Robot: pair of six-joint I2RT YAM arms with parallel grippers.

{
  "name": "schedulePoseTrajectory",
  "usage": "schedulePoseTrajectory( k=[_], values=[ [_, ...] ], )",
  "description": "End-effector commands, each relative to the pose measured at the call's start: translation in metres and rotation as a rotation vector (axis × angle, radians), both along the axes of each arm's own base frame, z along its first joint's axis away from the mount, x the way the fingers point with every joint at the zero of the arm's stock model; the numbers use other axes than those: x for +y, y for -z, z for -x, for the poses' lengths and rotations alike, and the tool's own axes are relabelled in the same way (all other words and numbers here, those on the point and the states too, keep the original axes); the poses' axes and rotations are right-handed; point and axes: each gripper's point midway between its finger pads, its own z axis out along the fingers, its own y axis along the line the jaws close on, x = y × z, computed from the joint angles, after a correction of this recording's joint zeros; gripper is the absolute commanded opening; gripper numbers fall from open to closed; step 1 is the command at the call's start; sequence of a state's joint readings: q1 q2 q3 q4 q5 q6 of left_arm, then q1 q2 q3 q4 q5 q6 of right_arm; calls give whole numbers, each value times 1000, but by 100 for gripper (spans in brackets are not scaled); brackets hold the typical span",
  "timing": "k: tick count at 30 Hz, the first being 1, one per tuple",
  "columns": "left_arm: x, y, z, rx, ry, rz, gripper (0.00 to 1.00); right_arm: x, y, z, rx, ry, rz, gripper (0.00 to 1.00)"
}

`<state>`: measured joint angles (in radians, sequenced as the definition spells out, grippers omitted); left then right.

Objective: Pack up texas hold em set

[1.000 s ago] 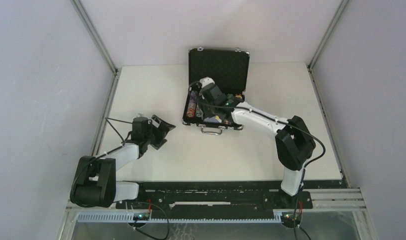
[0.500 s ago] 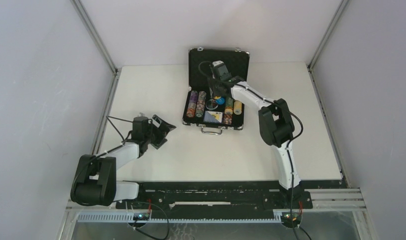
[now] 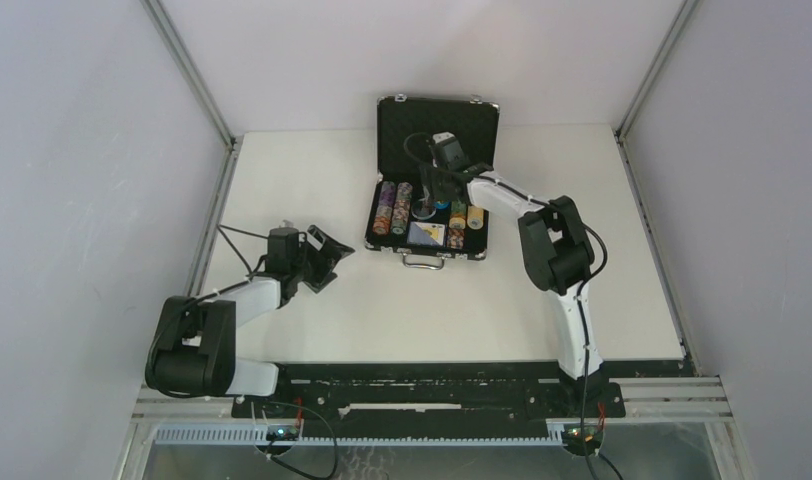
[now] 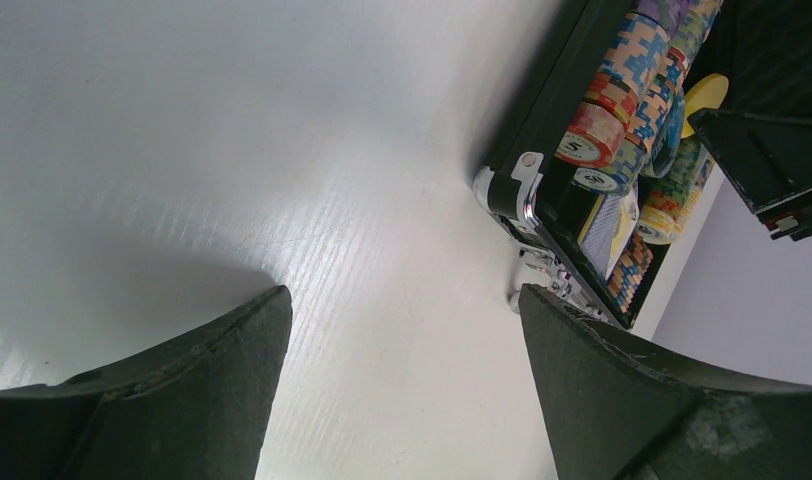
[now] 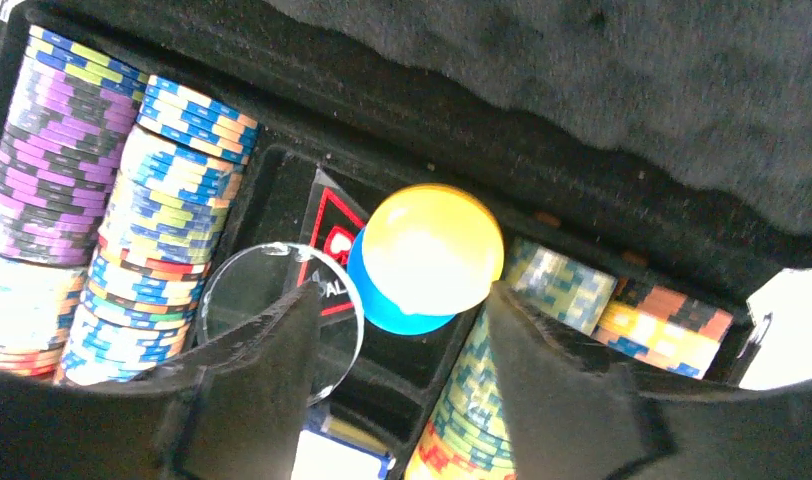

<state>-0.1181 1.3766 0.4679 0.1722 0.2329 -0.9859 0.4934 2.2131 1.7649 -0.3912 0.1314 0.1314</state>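
Observation:
The black briefcase (image 3: 437, 104) of the texas hold em set stands open at the back centre, lid upright. Rolls of multicoloured chips (image 3: 392, 207) fill its left and right slots, and a card deck (image 3: 427, 234) lies at the front. My right gripper (image 3: 434, 190) hangs open over the middle compartment. In the right wrist view, its jaws (image 5: 404, 295) hold nothing. Just beyond them a yellow token (image 5: 432, 245) rests on a blue token (image 5: 392, 315), beside a clear token (image 5: 252, 290). My left gripper (image 3: 327, 255) is open over bare table, left of the case.
In the left wrist view, the case's silver corner latch (image 4: 522, 190) and chip rolls (image 4: 622, 90) lie ahead to the right of the open left gripper (image 4: 402, 300). The silver handle (image 3: 423, 262) juts from the case front. White walls enclose the table (image 3: 312, 180).
My right arm drew back and came down over the case's middle, near the lid. Its jaws widened. The left gripper shifted slightly.

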Motion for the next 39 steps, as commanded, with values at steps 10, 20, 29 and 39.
schedulePoseTrajectory(
  k=[10,20,29,39],
  values=[
    [0,25,20,102,46,-54,90,0,-75,-23,-226,70,-108,46],
    [-5,25,20,97,65,-40,89,-9,-50,-59,-232,130,-58,5],
    [-8,30,20,117,76,-31,89,-15,-15,-41,-132,131,-60,0],
    [-12,27,21,106,87,-21,88,-9,-4,-3,-23,90,-130,0]
  ],
)
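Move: The yellow disc I have just let go of lies over the blue disc in the open case, about 2 cm ahead of my right hand point and 3 cm below it. The clear disc is some 4 cm to my left, level with the hand point. The green chip stack is about 5 cm to the right, and the card pack is roughly 7 cm back and 3 cm left. From my left hand, the yellow disc is some 18 cm ahead and 22 cm right. I shut my open right fingers completely while lifting up and forward off the yellow disc, about 4 cm up and 5 cm out, the hand levelling by some 10 degrees. Then I reverse, driving the closed tips down some 6 cm and back 3 cm, drifting slightly right and tipping down again, onto the right-hand side of the yellow disc beside the green chips. ##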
